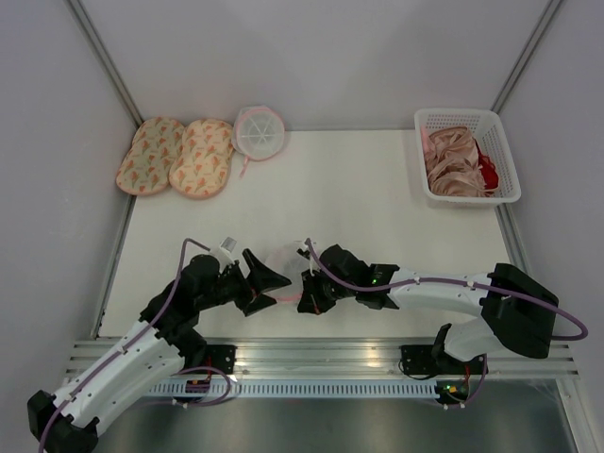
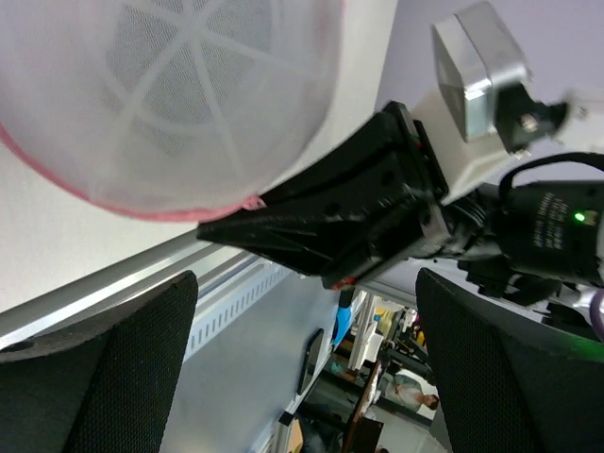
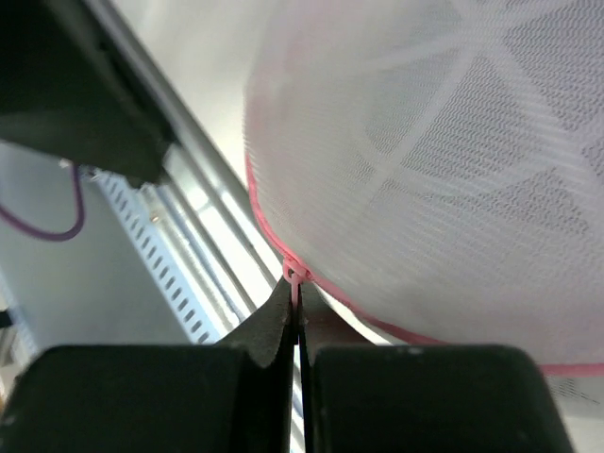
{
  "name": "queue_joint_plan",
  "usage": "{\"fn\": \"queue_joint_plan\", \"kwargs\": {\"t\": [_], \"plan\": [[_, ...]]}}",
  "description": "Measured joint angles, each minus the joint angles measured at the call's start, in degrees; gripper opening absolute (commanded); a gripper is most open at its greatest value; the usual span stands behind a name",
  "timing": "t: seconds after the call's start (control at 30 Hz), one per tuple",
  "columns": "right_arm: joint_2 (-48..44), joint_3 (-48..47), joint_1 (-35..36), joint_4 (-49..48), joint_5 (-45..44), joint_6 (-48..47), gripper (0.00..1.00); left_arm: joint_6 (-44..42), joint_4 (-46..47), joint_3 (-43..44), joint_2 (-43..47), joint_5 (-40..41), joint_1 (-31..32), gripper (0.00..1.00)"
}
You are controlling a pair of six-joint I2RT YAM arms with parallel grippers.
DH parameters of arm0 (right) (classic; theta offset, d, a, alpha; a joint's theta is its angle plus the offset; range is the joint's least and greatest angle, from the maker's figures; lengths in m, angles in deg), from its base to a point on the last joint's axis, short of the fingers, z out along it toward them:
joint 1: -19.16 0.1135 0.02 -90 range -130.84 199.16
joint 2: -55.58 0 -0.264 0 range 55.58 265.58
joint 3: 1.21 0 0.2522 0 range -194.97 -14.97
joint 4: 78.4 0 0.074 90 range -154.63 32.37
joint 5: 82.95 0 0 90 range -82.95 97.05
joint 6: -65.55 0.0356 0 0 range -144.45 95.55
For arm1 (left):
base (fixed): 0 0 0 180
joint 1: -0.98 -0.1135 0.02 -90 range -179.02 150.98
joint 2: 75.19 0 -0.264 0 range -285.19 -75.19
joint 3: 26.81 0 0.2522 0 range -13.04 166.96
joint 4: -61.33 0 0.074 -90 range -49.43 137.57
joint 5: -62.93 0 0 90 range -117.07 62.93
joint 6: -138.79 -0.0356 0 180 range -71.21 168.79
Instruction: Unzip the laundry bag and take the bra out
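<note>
The laundry bag (image 1: pixel 283 262), a round white mesh dome with pink zip edging, lies near the table's front edge between my two grippers. My right gripper (image 3: pixel 298 300) is shut on the pink zip pull (image 3: pixel 296 275) at the bag's rim (image 3: pixel 359 307); in the top view it (image 1: pixel 304 294) sits at the bag's right side. My left gripper (image 2: pixel 307 368) is open and empty, just left of the bag (image 2: pixel 170 94), and its fingers (image 2: pixel 113 377) stand wide apart. In the top view the left gripper (image 1: pixel 276 288) nearly touches the bag. The bra is hidden.
A second round pouch with bold white ribs (image 1: pixel 258 130) lies at the back, next to two patterned padded pieces (image 1: pixel 175 156). A white basket (image 1: pixel 503 142) at the back right holds beige-pink and red garments. The metal rail (image 1: pixel 321 354) runs along the near edge.
</note>
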Motion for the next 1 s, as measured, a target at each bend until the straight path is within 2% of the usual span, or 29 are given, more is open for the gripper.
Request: {"fn": "queue_joint_plan", "kwargs": {"t": [0.27, 0.47, 0.77, 1.0], "plan": [[-0.17, 0.13, 0.00, -0.15, -10.34, 1.90, 0.00, 3.02, -3.13, -1.86, 4.94, 1.20, 0.00, 1.00], [-0.17, 0.46, 0.00, -4.42, -10.64, 4.11, 0.00, 6.69, -0.57, -9.49, 4.74, 5.07, 0.00, 1.00], [-0.17, 2.32, 0.70, -9.20, -8.20, 6.34, 0.00, 8.48, 14.45, -5.60, -8.26, 11.52, -0.02, 1.00], [-1.51, 4.42, 0.96, -9.97, -8.07, 7.21, 0.00, 8.68, 23.47, -2.93, -19.19, 10.78, -0.02, 0.98]]}}
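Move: The right hand already pinches the laundry bag's pink tab. From the wide-open left hand, the tab is about 5 cm to the right, roughly 1 cm nearer the base and 6 cm below. The bag's middle lies some 6 cm ahead, 3 cm right and 9 cm below the left hand. From the right hand, that middle is about 8 cm ahead, 2 cm left and 3 cm lower. Keeping its pinch on the pink tab, the right hand carries it about 3.5 cm forward, then eases back by half, turning some 10 degrees clockwise. The left hand, still wide open, first dips about 6 cm, then sweeps some 7 cm forward and rises partway, turning about 15 degrees counter-clockwise, to bring its fingers up close to the bag's pink zip edge; whether they touch can't be seen. ##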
